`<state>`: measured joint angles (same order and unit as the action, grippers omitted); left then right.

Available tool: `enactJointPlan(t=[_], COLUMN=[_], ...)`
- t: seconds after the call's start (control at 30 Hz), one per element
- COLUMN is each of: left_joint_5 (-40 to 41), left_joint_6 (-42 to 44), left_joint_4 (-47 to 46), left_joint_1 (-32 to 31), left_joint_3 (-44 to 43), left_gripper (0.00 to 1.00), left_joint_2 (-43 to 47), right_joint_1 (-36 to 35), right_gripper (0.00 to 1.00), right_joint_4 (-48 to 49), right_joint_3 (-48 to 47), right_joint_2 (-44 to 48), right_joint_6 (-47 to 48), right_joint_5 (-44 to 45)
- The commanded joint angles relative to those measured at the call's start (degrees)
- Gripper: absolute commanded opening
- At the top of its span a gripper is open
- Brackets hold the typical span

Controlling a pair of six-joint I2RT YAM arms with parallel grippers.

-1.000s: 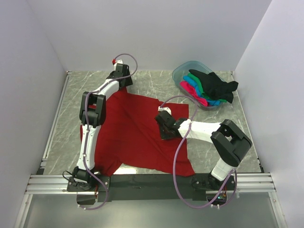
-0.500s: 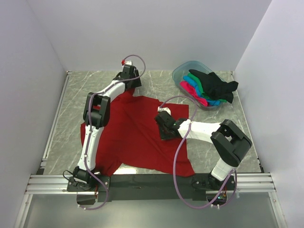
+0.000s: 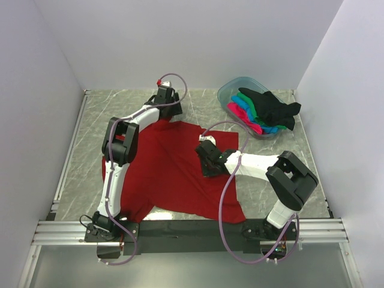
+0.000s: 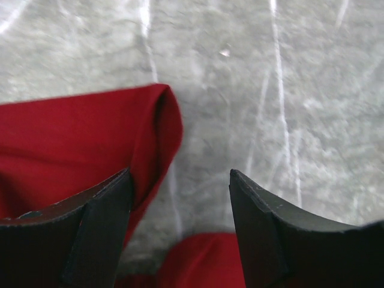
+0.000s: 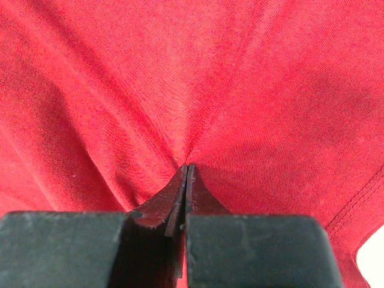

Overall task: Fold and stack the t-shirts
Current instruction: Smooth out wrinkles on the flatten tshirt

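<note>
A dark red t-shirt (image 3: 168, 174) lies spread over the middle of the table. My left gripper (image 3: 169, 113) hovers open at the shirt's far edge. In the left wrist view a folded flap of the red cloth (image 4: 90, 132) lies by the left finger, and the left gripper (image 4: 180, 174) has bare table between its tips. My right gripper (image 3: 209, 171) is shut on the shirt's right half. In the right wrist view creases in the red cloth (image 5: 252, 90) run together at the closed tips of the right gripper (image 5: 186, 167). Black (image 3: 273, 108), green (image 3: 249, 109), blue (image 3: 273, 129) and pink (image 3: 242, 116) t-shirts are piled at the back right.
The piled shirts hang over a clear bluish plastic tub (image 3: 227, 91) at the back right corner. Grey marble table (image 3: 90, 150) shows to the left of the red shirt and along the back. White walls close in three sides, and a metal rail (image 3: 192, 228) runs along the near edge.
My left gripper has moved to the right along the shirt's far edge, staying open. The right arm has held still on the cloth.
</note>
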<state>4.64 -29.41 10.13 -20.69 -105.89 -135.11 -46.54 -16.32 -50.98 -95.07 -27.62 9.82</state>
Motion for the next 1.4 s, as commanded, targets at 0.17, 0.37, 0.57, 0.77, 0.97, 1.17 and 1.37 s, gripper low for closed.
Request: enactJointPlan(t=[0.17,0.37,0.57,0.77,0.97,1.17,1.37], left_joint_5=[-4.11,-5.61,-10.79,-12.74,-0.88,5.2,10.29], left_joint_6=[-1.27,-2.32,-3.72,-3.55,-1.18,0.67,0.84], left_joint_4=[-4.86,-4.5,-6.0,-8.64,-3.02,-2.22,-2.39], left_joint_1=[-1.46,-2.6,-3.83,-3.66,-0.77,1.61,1.79], left_joint_3=[2.0,-1.51,-3.1,0.15,2.0,5.95,10.07], left_gripper=[0.69,0.69,0.69,0.69,0.7,0.72,0.73], left_joint_2=[4.86,3.19,2.74,7.48,8.73,8.81,9.24], right_joint_1=[-1.53,-1.79,-1.8,-1.88,-1.88,-2.06,-1.97], right_gripper=[0.0,0.0,0.0,0.0,0.0,0.0,0.0], right_joint_4=[-5.39,-5.39,-5.39,-5.3,-5.22,-5.04,-5.13], right_joint_3=[2.55,2.46,2.38,2.64,3.17,3.52,3.52], right_joint_2=[-3.98,-4.25,-4.34,-4.25,-3.11,-3.1,-3.02], right_joint_6=[-0.51,-0.6,-0.68,-0.68,-0.77,-0.69,-0.68], right_joint_5=[-3.67,-3.85,-3.67,-3.67,-3.67,-3.85,-3.85])
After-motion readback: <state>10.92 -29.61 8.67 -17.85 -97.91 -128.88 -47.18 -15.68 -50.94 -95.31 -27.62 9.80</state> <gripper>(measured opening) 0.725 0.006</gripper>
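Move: The left hand, open, hangs low over the shirt's far left edge; the crumpled sleeve corner lies about 3 cm ahead, level sideways and some 3 cm below. The shirt's far right corner is roughly 22 cm to its right and 10 cm back, the clothes basket about 31 cm right and nearly level with it. For the right hand, already on the cloth, that sleeve corner is some 31 cm ahead and 11 cm left, at table height. The right hand's shut fingertips keep the middle of the shirt pinned, without shifting. The left hand, fingers staying wide, sweeps right about 7.5 cm past the sleeve corner while rising, then reverses and swings left some 13 cm over the far edge, sinking again in the last part; the wrist turns clockwise, then back counter-clockwise about 20 degrees. Its contact with the cloth can't be made out. ##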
